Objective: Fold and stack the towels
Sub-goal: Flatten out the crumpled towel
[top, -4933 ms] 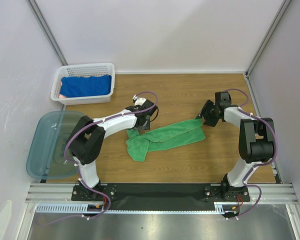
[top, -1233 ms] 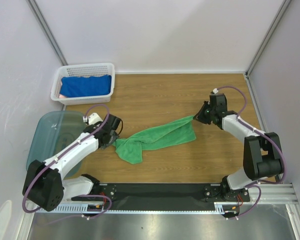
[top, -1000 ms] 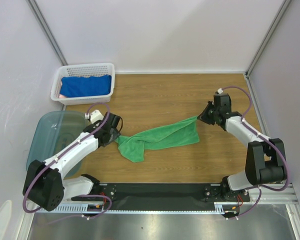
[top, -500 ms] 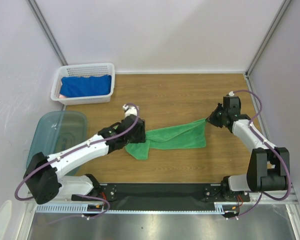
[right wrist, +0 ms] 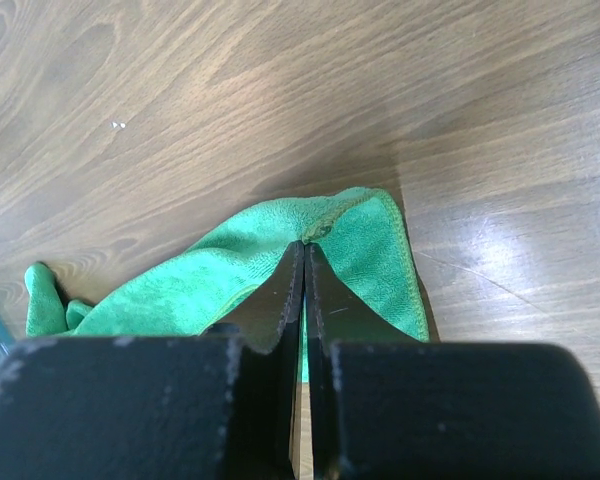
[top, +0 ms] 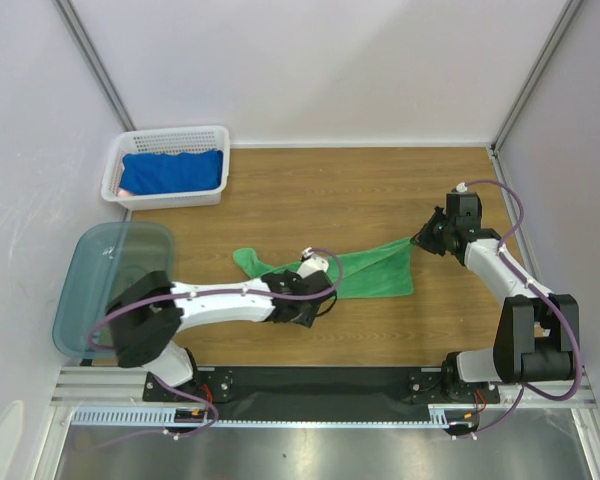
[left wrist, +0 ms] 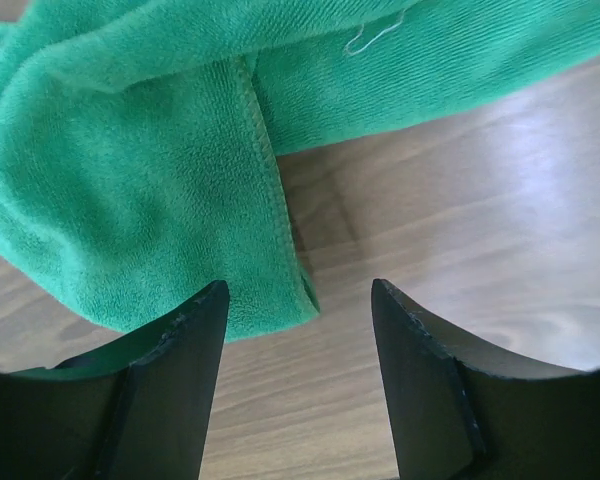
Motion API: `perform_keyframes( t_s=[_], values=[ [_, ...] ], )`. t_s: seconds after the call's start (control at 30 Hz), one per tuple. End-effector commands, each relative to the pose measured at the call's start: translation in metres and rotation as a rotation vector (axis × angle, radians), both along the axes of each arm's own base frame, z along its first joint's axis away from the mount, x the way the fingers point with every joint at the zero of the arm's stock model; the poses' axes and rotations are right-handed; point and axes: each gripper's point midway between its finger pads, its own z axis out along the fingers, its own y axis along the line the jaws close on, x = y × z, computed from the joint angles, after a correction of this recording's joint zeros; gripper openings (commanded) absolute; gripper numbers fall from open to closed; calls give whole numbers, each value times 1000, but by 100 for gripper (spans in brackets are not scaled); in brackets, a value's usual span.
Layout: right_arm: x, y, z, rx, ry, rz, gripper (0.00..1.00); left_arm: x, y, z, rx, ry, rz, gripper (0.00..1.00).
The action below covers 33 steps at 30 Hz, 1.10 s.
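Observation:
A green towel lies crumpled across the middle of the wooden table, its left end trailing away from the rest. My right gripper is shut on the towel's far right corner and holds it a little off the wood. My left gripper stands open at the towel's near edge. A hemmed corner of the green towel lies just ahead of its fingertips, reaching in between them. A blue towel lies in the white basket.
The white basket sits at the far left corner against the wall. A translucent teal tub rests at the left edge, beside my left arm's elbow. Walls and frame posts close off the back and sides.
My left arm has swung right, from the towel's left end to its near middle edge, and its jaws have narrowed. The right gripper pulled its corner slightly rightward, then stayed.

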Motion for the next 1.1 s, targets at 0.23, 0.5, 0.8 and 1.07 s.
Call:
perform_keyframes(
  t_s=[0.23,0.5,0.8,1.07],
  values=[
    [16,1,31,10,-116,15,0,11,13,-9,173,-56,130,37],
    [20,-3,68,13,-186,16,0,25,37,56,189,-184,184,0],
    [16,-27,188,-66,-417,-20,0,32,37,178,-10,-363,-54,0],
    [-22,-47,265,-126,-530,-80,0,16,60,282,-224,-506,-145,0]
  ],
)
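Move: The corner of the green towel that the left hand is after lies between and just under its open fingers, about 2 cm down and 1 cm ahead. From that hand, the towel's bunched left end is some 11 cm ahead and 13 cm left, and its free near right corner 4 cm ahead and 22 cm right. The right hand already holds the far right corner; from it the left hand's corner is roughly 15 cm back, 22 cm left and 8 cm down. The left hand sinks about 2 cm to the table, shuts its fingers on the green towel's near corner while easing 2 cm or so to its left, and then climbs fast, some 25 cm, with the pinched corner. The right hand, keeping its grip on the far right corner, all but waits until the left has closed and then rises with it by about 24 cm, drifting 4 cm left near the end, as both wrists tip their fingers up from the table by 25 to 30 degrees. ##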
